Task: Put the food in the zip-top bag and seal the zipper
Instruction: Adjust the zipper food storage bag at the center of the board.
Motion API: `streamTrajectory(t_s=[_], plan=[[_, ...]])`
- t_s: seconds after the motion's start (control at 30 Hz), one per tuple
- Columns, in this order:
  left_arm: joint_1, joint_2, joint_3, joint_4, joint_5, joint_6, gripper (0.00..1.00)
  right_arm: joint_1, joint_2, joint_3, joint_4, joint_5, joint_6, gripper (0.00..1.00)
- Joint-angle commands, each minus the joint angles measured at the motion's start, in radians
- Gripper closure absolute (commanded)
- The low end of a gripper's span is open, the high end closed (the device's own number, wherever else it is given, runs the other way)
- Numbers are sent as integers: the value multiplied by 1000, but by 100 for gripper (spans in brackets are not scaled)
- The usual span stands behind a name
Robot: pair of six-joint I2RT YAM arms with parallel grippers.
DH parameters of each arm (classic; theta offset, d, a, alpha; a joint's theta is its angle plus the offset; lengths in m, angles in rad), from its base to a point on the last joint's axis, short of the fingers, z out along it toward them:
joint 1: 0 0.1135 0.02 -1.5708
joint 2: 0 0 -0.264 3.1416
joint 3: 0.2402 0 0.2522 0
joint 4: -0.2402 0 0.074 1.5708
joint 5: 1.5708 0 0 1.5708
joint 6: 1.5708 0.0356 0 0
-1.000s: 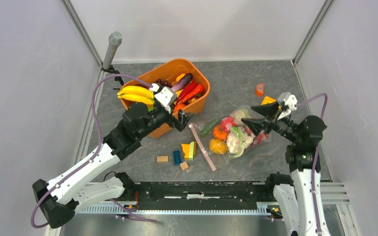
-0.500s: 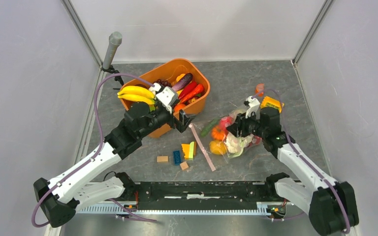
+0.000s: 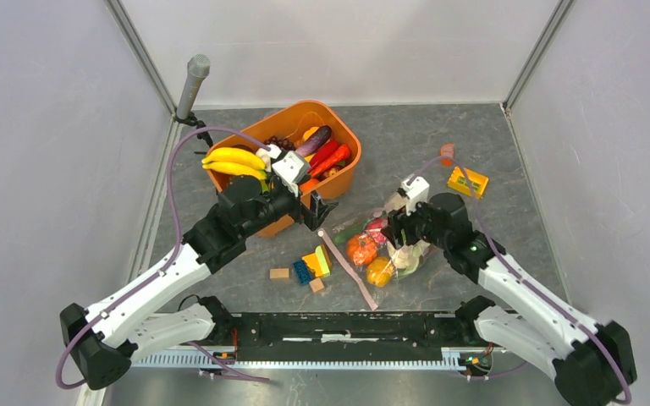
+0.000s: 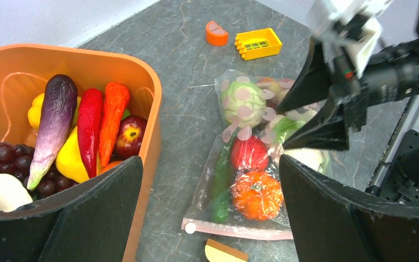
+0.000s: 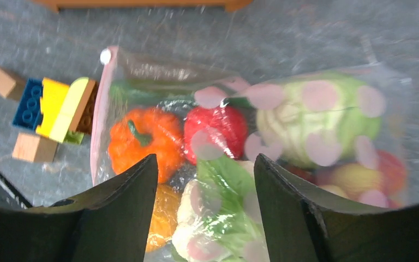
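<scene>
The zip-top bag (image 3: 374,254) lies flat on the table, holding food: an orange pumpkin (image 5: 142,139), a red piece (image 5: 218,128), a green cabbage (image 5: 316,117), a cucumber (image 4: 221,183) and a white cauliflower. Its pink zipper (image 4: 245,232) runs along the edge facing the left arm, with the white slider tab (image 4: 190,228) at one end. My right gripper (image 5: 204,166) stands open low over the bag, jaws either side of the cauliflower. My left gripper (image 4: 210,164) hangs wide open and empty beside the tub, facing the bag. More food, including bananas (image 3: 233,161), fills the orange tub (image 3: 349,173).
Loose building blocks (image 3: 313,264) lie left of the zipper. A yellow block (image 3: 467,181) and an orange half-disc (image 3: 447,154) sit behind the bag. A grey post (image 3: 193,80) stands at the back left. Walls close in on both sides.
My right arm swung in from the right and came down over the bag. The bag slid left and nearer. The left arm hardly moved.
</scene>
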Motion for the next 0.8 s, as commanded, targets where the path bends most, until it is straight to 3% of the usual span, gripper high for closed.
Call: streamTrajectory(t_s=[0.0,0.27,0.33,0.43,0.57,0.67,0.77], plan=[[4,3,6,20,18,-32,0,0,-141,6,48,193,57,29],[4,-2,-10,11,8,-84,0,1,-249,-100,163,372,167,22],[4,-16,-8,-10,12,-114,0,0,-249,-99,168,350,174,14],[3,-44,2,-47,36,-176,0,0,-295,-130,345,34,175,2],[3,-95,-33,-71,46,-228,0,0,-328,-228,696,-287,316,2],[4,-106,-42,-127,-43,-294,0,0,-285,-219,693,-432,296,2],[4,-84,-10,-233,-79,-323,0,0,-224,-140,482,-517,159,2]])
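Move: Below and to the near-left of the right hand runs the bag's zipper strip, its middle about 8 cm back, 8 cm left and 10 cm down. The orange pepper in the bag is some 5 cm left and 2 cm back of this hand, the yellow pepper 8 cm back and 1 cm left. From the left hand the strip's middle lies roughly 8 cm back, 6 cm right and 27 cm below; the toy sandwich sits about 5 cm back and 1 cm left. Rising clear above the bag, the right hand first drifts about 4 cm right and a little forward, then swings back and left, ending roughly 4 cm back, 4 cm left and 10 cm higher. Its left side rolls up about 30 degrees and its fingers spread to wide open. The left hand stays high and open, easing back 2–3 cm and slightly left while tipping down some 10 degrees. ##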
